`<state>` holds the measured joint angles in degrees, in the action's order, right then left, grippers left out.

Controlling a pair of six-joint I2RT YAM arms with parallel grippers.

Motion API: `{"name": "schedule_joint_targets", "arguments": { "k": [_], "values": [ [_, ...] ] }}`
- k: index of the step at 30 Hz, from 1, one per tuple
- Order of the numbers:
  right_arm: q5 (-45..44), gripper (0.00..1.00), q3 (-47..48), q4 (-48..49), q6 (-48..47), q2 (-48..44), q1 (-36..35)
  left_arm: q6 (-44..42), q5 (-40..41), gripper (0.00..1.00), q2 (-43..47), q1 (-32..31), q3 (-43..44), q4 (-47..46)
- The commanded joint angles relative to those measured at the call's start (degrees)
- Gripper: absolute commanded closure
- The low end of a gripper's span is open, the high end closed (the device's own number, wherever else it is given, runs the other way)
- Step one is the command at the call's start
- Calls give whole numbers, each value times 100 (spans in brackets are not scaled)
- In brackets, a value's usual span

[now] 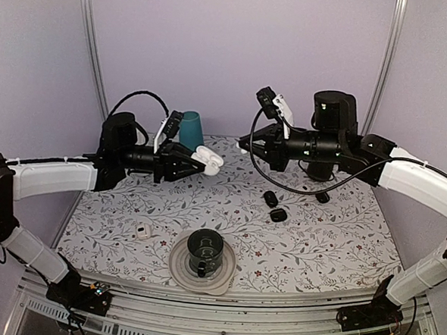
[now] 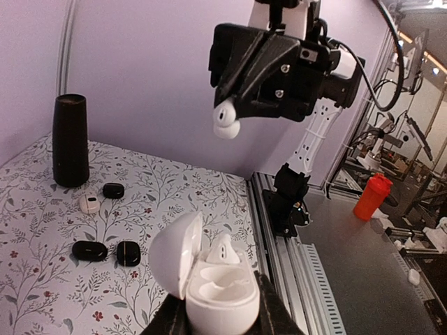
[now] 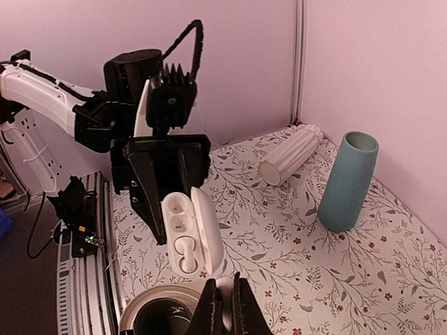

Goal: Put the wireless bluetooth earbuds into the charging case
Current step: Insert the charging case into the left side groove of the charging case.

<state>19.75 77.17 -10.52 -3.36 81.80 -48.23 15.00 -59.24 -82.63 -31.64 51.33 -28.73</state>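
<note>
My left gripper (image 1: 196, 163) is shut on the white charging case (image 1: 208, 160), held in the air with its lid open. In the left wrist view the case (image 2: 218, 289) sits between the black fingers and one earbud (image 2: 223, 250) is seated in it; the other cavity is empty. My right gripper (image 1: 244, 145) is shut on the second white earbud (image 2: 225, 123), which hangs above and beyond the case. In the right wrist view the open case (image 3: 187, 229) is just ahead of my right gripper (image 3: 225, 301), apart from it.
A teal cup (image 1: 191, 129) and a tall black cylinder (image 1: 328, 136) stand at the back. Three black oval objects (image 1: 279, 214) lie right of centre. A small white piece (image 1: 143, 231) lies front left. A dark cup on a grey plate (image 1: 181, 270) is at the front. A white ribbed cylinder (image 3: 290, 155) lies near the cup.
</note>
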Motion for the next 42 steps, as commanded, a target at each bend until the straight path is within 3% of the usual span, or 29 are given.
{"name": "schedule_joint_targets", "arguments": {
  "k": [1, 22, 42],
  "values": [
    [437, 97, 92, 93, -185, -120, -271, -244, -226, 100, -104, -189, 274, 205],
    [238, 96, 835, -488, -757, 551, -849, -964, -230, 100, -101, -735, 848, 1215],
    [-222, 96, 996, -874, -965, 862, -998, -948, -48, 100, 139, -835, 855, 1146]
  ]
}}
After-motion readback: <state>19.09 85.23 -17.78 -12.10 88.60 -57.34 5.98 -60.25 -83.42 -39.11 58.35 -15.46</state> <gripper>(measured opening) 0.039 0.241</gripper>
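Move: My left hand already holds the open charging case and my right the last earbud. The earbud lies about 13 cm to my left hand's right, 2 cm ahead and 4 cm higher; from my right hand the case is some 12 cm left, 2 cm back and 4 cm lower. From my left hand, the mug on its plate stands roughly 12 cm back, 3 cm right, 22 cm below. The nearer black box is about 14 cm ahead of my right hand, 10 cm right, 32 cm below. I bring both hands together: my right carries the earbud left and back, some 5 cm each way, rising slightly over the case, then sinking about 3 cm towards the empty groove, and turns roughly 10 degrees counter-clockwise, fingers still shut. My left keeps its grip and carries the case back and right to meet it, turning slightly clockwise; both nearly stop as the fingertips reach the groove. ##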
